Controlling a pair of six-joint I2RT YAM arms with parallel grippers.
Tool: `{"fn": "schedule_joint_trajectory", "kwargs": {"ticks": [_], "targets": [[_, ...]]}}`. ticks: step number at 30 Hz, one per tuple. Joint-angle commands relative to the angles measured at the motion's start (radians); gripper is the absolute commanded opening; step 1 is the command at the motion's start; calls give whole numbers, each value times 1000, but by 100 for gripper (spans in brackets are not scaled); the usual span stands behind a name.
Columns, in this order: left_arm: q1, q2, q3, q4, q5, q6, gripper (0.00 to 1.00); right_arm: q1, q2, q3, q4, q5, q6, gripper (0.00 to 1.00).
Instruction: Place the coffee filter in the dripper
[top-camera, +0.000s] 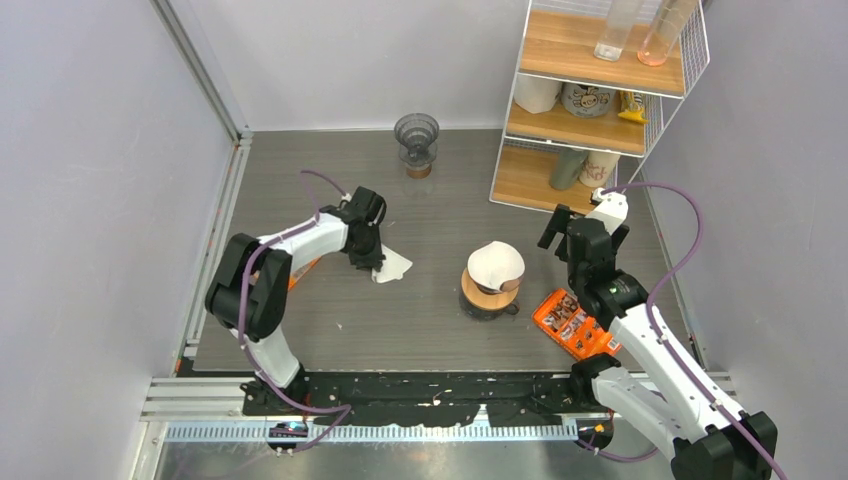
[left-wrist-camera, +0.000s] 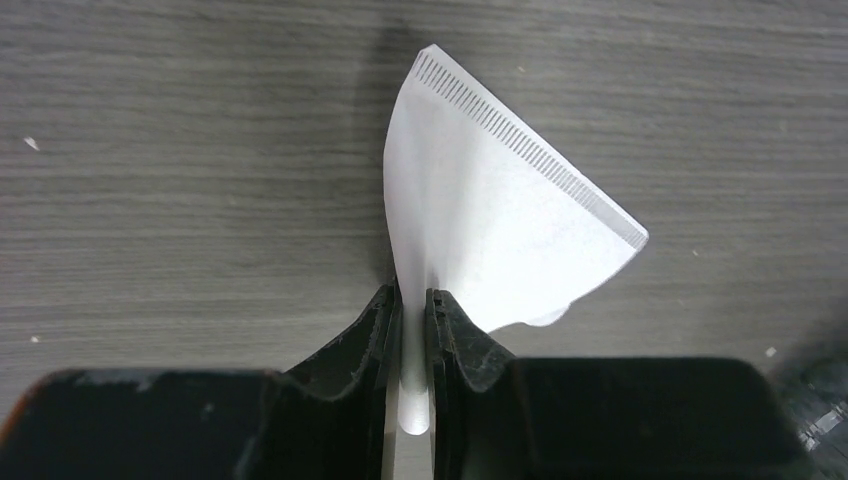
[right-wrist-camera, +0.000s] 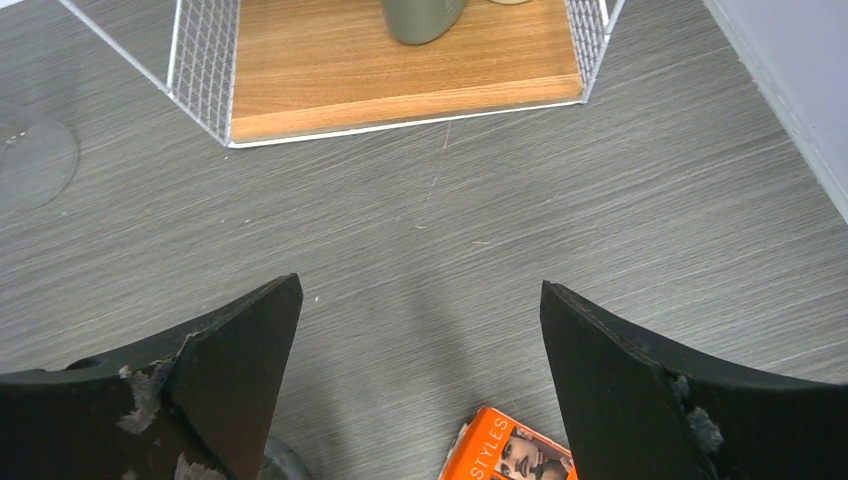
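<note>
A white, folded paper coffee filter (left-wrist-camera: 500, 200) lies low over the grey table, and my left gripper (left-wrist-camera: 411, 292) is shut on its edge. From above, that filter (top-camera: 394, 266) sticks out to the right of the left gripper (top-camera: 372, 258), left of centre. The dripper (top-camera: 490, 295), dark with a wooden collar, stands at the table's middle with a white paper cone (top-camera: 497, 263) in its top. My right gripper (top-camera: 580, 226) hovers to the dripper's right, open and empty, its fingers wide apart (right-wrist-camera: 420, 283).
A wire shelf with wooden boards (top-camera: 590, 110) stands at the back right and holds cups and glasses. An orange box (top-camera: 573, 322) lies by the right arm. A grey ribbed glass funnel (top-camera: 416, 140) stands at the back centre.
</note>
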Motion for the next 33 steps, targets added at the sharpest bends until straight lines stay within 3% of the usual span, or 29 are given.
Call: {"fn": "schedule_joint_trajectory", "kwargs": {"ticks": [1,9,13,19,26,33], "targets": [[-6,-114,-12,33,71,-15,20,-5,-35,32,46,-56,-20,95],[-6,-316,-93,187,69,-13,20,-5,-99,31,144,-331,-33,96],[-6,-417,-143,283,107,-11,20,-5,-96,32,255,-559,-11,95],[-17,-586,-231,507,177,-2,21,20,34,49,524,-948,183,96],[-30,-760,-395,911,339,-92,24,169,147,97,611,-922,185,96],[-57,-777,-432,1017,390,-154,24,252,228,103,749,-951,238,95]]}}
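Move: Low over the table, the left hand already pinches one edge of the coffee filter; the waiting right gripper is roughly level with it, some 41 cm to its right and 16 cm higher. The empty dark dripper stands about 23 cm ahead and 10 cm right of the left hand, and the filled dripper some 6 cm back and 23 cm right. From the right hand, the filter is level, about 38 cm left and 16 cm below; the filled dripper is 18 cm left and 8 cm back. Lifting the pinched filter about 25 cm off the table, the left hand drifts some 7 cm right and swings its fingers from pointing down to level, aimed forward-right towards the other gripper. Meanwhile the right hand, fingers wide open, sweeps about 25 cm left and 10 cm up, past the front-far side of the filled dripper, turning counter-clockwise some 60 degrees to face the filter without reaching it. ##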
